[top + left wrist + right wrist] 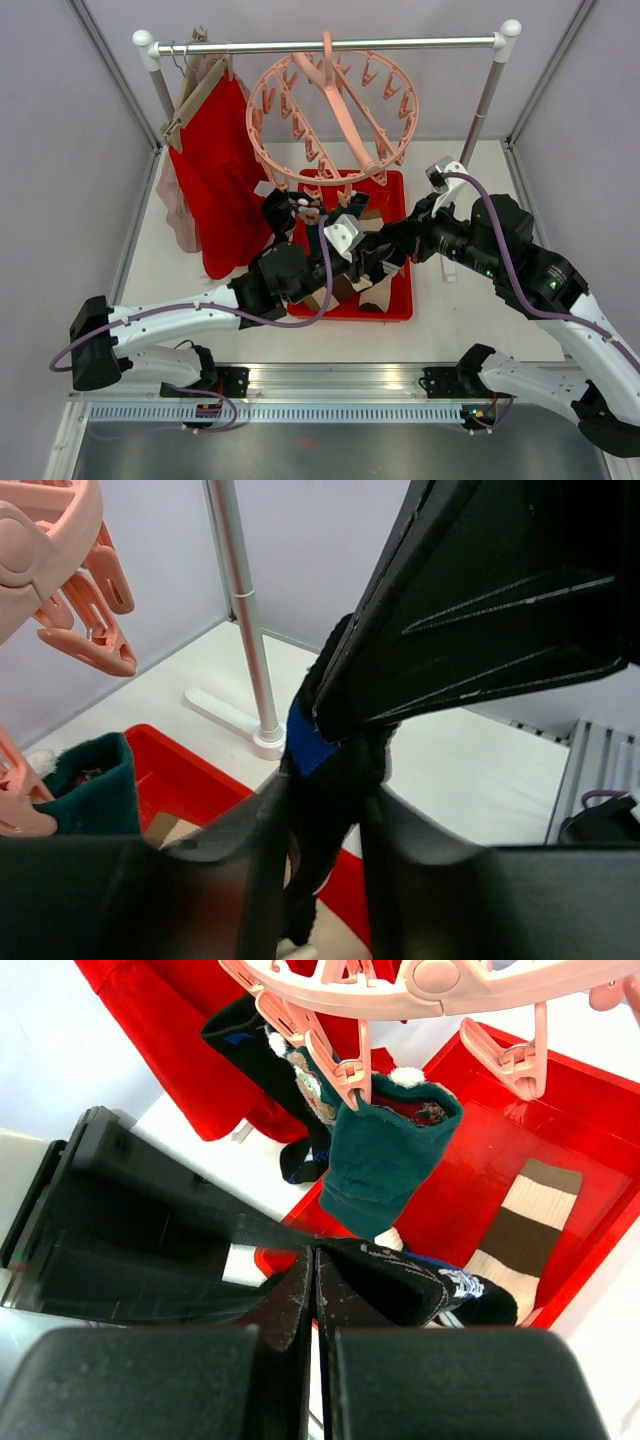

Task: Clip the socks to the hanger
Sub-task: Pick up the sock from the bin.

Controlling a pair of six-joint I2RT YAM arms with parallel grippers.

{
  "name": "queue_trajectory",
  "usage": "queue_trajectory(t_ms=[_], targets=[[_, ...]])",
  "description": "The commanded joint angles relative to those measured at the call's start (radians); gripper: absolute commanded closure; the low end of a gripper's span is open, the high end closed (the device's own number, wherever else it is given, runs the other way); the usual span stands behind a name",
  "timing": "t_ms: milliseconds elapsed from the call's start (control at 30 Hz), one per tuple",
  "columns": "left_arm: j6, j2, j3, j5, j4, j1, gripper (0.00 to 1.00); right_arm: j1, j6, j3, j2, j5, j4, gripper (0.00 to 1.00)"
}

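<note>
The pale-pink ring hanger (330,120) hangs from the rail, its pegs dangling over the red tray (395,300). A dark teal sock (385,1155) is clipped to one peg, and a black sock (262,1045) hangs from a peg beside it. Below them a black sock with white markings (430,1280) is stretched between both grippers. My right gripper (318,1260) is shut on its upper edge. In the left wrist view the same sock (330,770), showing a blue patch, runs down between my left gripper's (325,810) fingers, which are closing on it from both sides.
A beige and brown striped sock (525,1225) lies in the tray. A large red cloth (215,170) on a wooden hanger hangs at the rail's left end. The rack's right pole (240,610) stands on the white table beyond the tray.
</note>
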State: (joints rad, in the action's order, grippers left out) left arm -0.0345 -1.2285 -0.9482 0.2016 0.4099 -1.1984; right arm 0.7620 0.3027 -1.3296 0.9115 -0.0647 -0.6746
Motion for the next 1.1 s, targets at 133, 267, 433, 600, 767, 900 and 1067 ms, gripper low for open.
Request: queue_trajectory(t_ms=[133, 267, 433, 600, 767, 900, 1067], targets=[[-0.028, -0.032, -0.017, 0.005, 0.109, -0.006, 0.98, 0.002, 0.019, -0.022, -0.002, -0.004, 0.024, 0.9], [-0.024, -0.052, -0.012, 0.087, 0.112, -0.006, 0.98, 0.002, 0.007, -0.039, -0.017, 0.132, 0.033, 0.6], [-0.01, -0.063, 0.003, 0.218, 0.099, 0.003, 0.98, 0.002, -0.033, -0.057, -0.039, 0.258, 0.081, 0.4], [0.076, -0.058, 0.009, 0.242, 0.032, 0.074, 0.98, 0.002, -0.077, -0.069, -0.011, 0.368, 0.095, 0.38], [0.111, -0.039, 0.023, 0.237, -0.026, 0.117, 0.98, 0.003, -0.126, -0.037, 0.03, 0.405, 0.139, 0.37], [0.134, -0.01, 0.034, 0.242, -0.065, 0.14, 0.98, 0.0, -0.168, -0.007, 0.046, 0.401, 0.202, 0.37], [0.14, 0.037, 0.051, 0.246, -0.106, 0.152, 0.98, 0.0, -0.25, 0.047, 0.069, 0.359, 0.302, 0.39]])
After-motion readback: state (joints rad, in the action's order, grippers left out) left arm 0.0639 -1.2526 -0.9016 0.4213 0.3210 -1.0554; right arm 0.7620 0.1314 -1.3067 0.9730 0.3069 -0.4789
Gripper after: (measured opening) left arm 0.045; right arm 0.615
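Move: Between the left fingers, still open, the black sock hangs from the shut right fingertips, its middle about 5 cm below the left hand and 2 cm to its right. From the left hand the empty front clip of the pink hanger is some 11 cm ahead, roughly level; the clipped green sock hangs 8 cm ahead, 5 cm left and 4 cm lower. From the right hand the black sock's middle is about 5 cm below, 1 cm back and 1 cm left. Taking over the black sock, the left fingers pinch shut on its upper end before the right fingers open wide and let go. The left hand then carries it about 8 cm forward, with nearly 6 cm each of left and down, turning some 20 degrees counter-clockwise towards the empty front clip. The right hand backs off right and up, then goes forward and sinks a little, turning clockwise. ##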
